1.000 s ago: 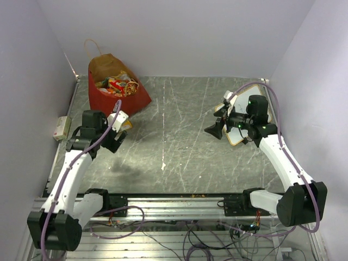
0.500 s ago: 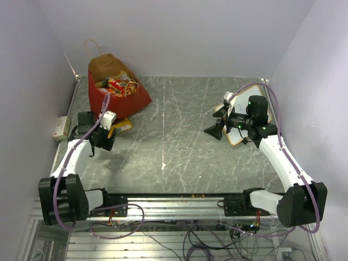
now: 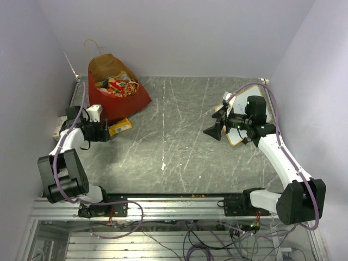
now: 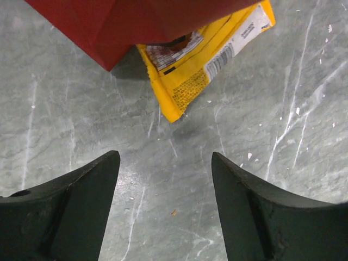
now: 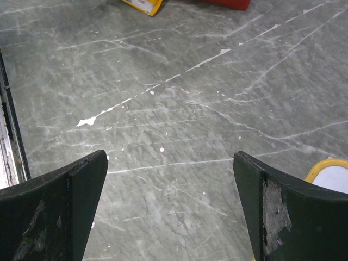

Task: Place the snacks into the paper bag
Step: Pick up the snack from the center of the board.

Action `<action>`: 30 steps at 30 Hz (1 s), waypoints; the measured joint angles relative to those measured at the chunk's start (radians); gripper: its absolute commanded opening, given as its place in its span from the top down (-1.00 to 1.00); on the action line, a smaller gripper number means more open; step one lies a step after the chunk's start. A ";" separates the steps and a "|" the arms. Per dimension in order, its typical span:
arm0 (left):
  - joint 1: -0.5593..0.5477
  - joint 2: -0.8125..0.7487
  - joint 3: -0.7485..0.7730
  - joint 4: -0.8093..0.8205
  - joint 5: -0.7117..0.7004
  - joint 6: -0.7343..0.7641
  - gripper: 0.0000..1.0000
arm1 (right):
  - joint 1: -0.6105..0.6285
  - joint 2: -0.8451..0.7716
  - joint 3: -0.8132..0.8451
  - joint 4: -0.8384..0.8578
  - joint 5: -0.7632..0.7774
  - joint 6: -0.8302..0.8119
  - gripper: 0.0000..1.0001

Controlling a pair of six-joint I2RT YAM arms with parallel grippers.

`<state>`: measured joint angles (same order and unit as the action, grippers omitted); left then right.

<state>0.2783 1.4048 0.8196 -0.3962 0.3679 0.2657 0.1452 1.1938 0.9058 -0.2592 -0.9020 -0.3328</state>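
The red paper bag (image 3: pixel 117 98) stands at the back left with several snacks (image 3: pixel 115 85) showing in its open top. One yellow snack packet (image 3: pixel 120 126) lies flat on the table against the bag's front corner, one end tucked under the bag. In the left wrist view this packet (image 4: pixel 201 65) is just ahead of my left gripper (image 4: pixel 164 163), below the bag (image 4: pixel 136 22). My left gripper (image 3: pixel 103 132) is open and empty, a short way left of the packet. My right gripper (image 3: pixel 213 130) hovers open and empty at the right (image 5: pixel 169 157).
A white board with an orange edge (image 3: pixel 235 138) lies under the right arm, its corner also in the right wrist view (image 5: pixel 331 176). A small white box (image 3: pixel 58 126) sits at the table's left edge. Walls close in the table on three sides.
My left arm has come down close to the yellow packet, which stays on the table by the bag. Its jaws have narrowed a little. The right arm has barely moved.
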 measured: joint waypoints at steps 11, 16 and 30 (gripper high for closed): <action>0.111 0.138 0.000 0.071 0.161 -0.147 -0.43 | -0.003 0.018 -0.001 0.001 0.000 0.000 -1.00; 0.112 0.171 0.000 0.124 0.190 -0.215 -0.39 | -0.006 0.018 -0.002 0.001 0.000 -0.001 -1.00; 0.113 0.317 0.023 0.275 0.289 -0.368 -0.06 | -0.007 0.027 -0.011 0.006 -0.012 0.000 -1.00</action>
<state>0.3916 1.7222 0.8421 -0.1207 0.6571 -0.1024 0.1383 1.2213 0.8944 -0.2531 -0.9138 -0.3332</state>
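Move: Ahead and to the right of the left hand, the yellow snack packet has its middle about 5 cm farther out, 7 cm right and 5 cm below; its near end lies closer, more nearly straight ahead. The paper bag overhangs its far side, the bag's middle some 15 cm ahead and 7 cm right. A pale box stands roughly 16 cm left and 2 cm ahead. From the idle right hand, the packet lies about 37 cm left, 5 cm ahead and 20 cm lower. Sinking first and then easing forward as well, about 4 cm each way, the left hand brings its fingers down around the packet's near end, close in front of the bag's overhanging side. The wrist rolls its left side down some 25 degrees and turns a little counter-clockwise while the fingers narrow partway; a firm pinch can't be seen yet. ##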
